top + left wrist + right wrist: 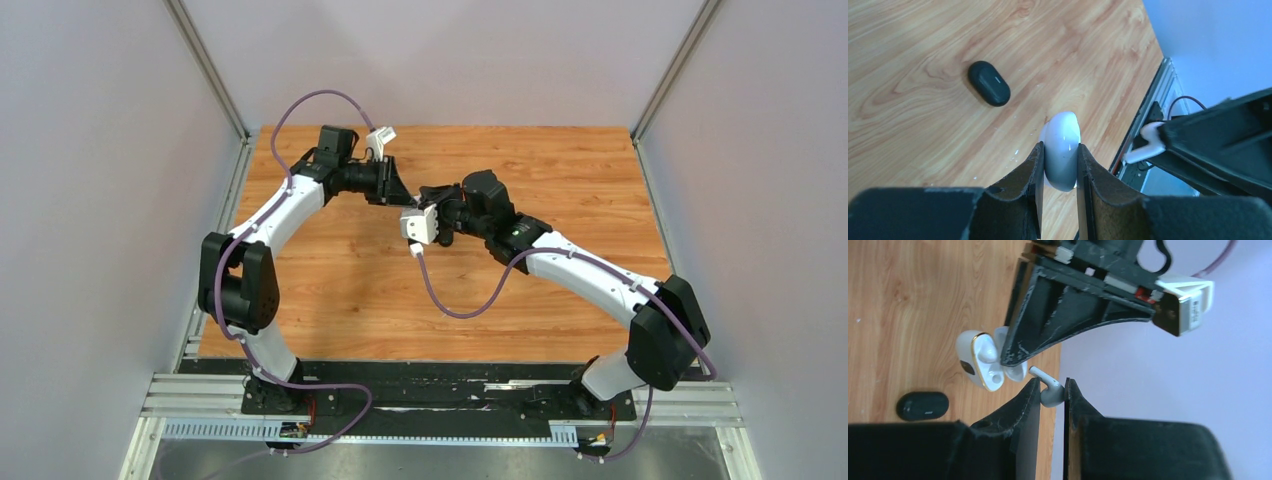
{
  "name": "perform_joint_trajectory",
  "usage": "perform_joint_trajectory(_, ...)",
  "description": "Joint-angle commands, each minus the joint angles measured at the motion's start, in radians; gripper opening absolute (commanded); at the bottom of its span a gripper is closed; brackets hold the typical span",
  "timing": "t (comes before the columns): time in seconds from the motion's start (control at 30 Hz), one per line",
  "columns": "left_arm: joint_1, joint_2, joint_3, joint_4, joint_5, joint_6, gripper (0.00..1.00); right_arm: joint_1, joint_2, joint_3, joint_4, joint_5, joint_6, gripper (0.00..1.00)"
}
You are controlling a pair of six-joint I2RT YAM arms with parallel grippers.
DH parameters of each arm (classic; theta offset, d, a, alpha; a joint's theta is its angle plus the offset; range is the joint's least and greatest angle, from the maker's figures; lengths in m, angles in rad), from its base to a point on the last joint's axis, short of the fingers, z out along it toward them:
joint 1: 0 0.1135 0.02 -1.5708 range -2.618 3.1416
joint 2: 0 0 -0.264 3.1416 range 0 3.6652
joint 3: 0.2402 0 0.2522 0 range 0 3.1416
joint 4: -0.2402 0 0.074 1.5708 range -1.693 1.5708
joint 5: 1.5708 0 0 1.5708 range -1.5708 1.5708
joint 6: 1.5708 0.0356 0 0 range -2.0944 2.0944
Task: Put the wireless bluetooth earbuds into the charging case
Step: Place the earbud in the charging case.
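My left gripper (1060, 147) is shut on the white charging case (1063, 135), holding it above the wooden table. In the right wrist view that case (979, 360) hangs open, gold-rimmed, with one white earbud (986, 351) seated inside and a left finger (1068, 315) across its lid. A second white earbud (1050, 390) sits pinched in my shut right gripper (1052, 382), stem pointing at the case, a short gap away. From above, the left gripper (398, 193) and right gripper (432, 200) meet at the table's back middle. No black earbuds show.
A closed black oval case (989, 83) lies on the wooden table (330, 280) below the grippers, seen also in the right wrist view as a black case (923, 405). Grey walls and metal rails border the table. The right arm's purple cable (470, 300) loops over the tabletop.
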Motion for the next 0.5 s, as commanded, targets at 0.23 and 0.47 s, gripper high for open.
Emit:
perform_joint_trajectory(0.23,-0.008,-0.06,0.015,0.08,0.033,-0.056,0.0,0.007,0.017,0.048,-0.182,0.128,0.011,0.0)
perform_joint_trajectory(0.47,-0.027,-0.059,0.023,0.067,0.039,-0.038,0.0,0.008,0.078,0.118,-0.206,0.215,0.1,0.0)
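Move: The earbud is already in the right fingers, and the open charging case lies about 6 cm below that hand, some 2 cm back and 2 cm to its left. The black case stands on the table roughly 24 cm below the right hand, 3 cm ahead and 3 cm to its right. The left hand already grips the charging case, whose middle is about 1 cm right of its hand point, level otherwise. Right hand lowers the earbud about 5 cm towards the held-open case, easing 2.5 cm right, fingers tipping down. ##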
